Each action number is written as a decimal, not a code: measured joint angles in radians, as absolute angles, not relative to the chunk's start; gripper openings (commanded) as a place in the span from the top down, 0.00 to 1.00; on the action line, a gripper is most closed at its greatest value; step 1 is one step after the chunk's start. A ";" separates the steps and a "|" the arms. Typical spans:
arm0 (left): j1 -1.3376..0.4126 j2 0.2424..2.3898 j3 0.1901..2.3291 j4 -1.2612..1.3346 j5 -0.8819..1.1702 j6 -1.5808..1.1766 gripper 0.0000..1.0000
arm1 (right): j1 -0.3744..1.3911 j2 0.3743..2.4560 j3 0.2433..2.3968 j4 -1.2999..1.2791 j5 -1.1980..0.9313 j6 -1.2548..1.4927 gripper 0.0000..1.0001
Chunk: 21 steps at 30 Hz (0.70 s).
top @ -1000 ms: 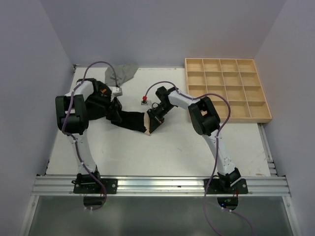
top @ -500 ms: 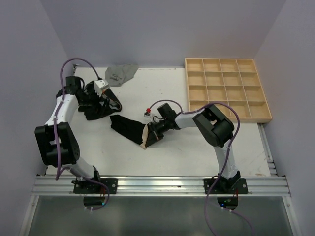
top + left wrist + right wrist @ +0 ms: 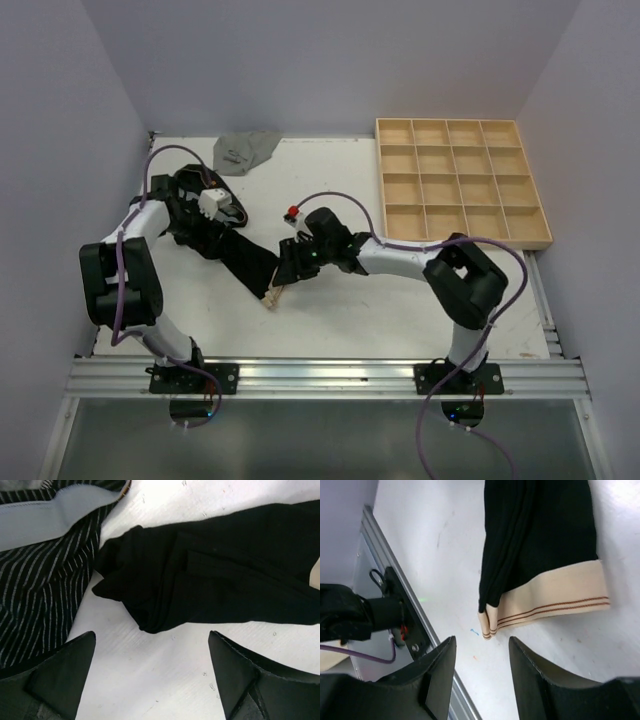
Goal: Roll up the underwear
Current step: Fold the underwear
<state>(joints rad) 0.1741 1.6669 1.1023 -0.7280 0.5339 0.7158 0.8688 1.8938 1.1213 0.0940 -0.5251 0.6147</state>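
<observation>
A black underwear (image 3: pixel 250 265) lies folded into a long strip on the white table, its tan waistband (image 3: pixel 272 295) at the near end. In the right wrist view the waistband (image 3: pixel 555 602) lies flat just ahead of my right gripper (image 3: pixel 482 677), which is open with nothing between its fingers. My right gripper (image 3: pixel 284 268) hovers beside the strip. My left gripper (image 3: pixel 155 680) is open over bare table, just short of the strip's far end (image 3: pixel 150 580). In the top view my left gripper (image 3: pixel 224 226) is at that far end. A black pinstriped underwear (image 3: pixel 40 585) with a grey waistband lies to its left.
A plain grey underwear (image 3: pixel 245 150) lies crumpled at the table's back edge. The wooden grid tray (image 3: pixel 462 180) stands at the back right. The metal rail (image 3: pixel 395 605) along the near edge shows in the right wrist view.
My right gripper has opened and let go of the tan waistband after dragging the strip nearer and leftward. The left gripper has moved from the striped pile to the strip's far end.
</observation>
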 measured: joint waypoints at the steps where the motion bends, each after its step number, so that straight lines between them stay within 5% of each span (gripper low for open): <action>1: 0.170 1.667 1.096 -0.731 0.525 0.716 0.05 | 0.865 1.855 1.121 0.059 -0.494 0.613 0.50; 9: 0.159 1.667 1.039 -0.731 0.510 0.725 0.23 | 0.852 1.731 1.220 -0.162 -0.288 0.505 0.80; 21: 0.083 1.771 1.086 -0.668 0.493 0.680 0.26 | 0.823 2.085 1.422 -0.186 -0.257 0.384 0.91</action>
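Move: From the right hand, the far corner of the underwear's tan waistband lies about 8 cm ahead, 1 cm to the right and 6 cm below; the waistband's near end is level with the hand and some 5 cm to its left. From the left hand, the underwear's bunched black end lies roughly 3 cm ahead, 4 cm right and 5 below, with the striped garment some 13 cm ahead and 3 right. Right hand arcs up, about 8 cm forward and down to the waistband's far corner, closing; left sinks 4 cm. ##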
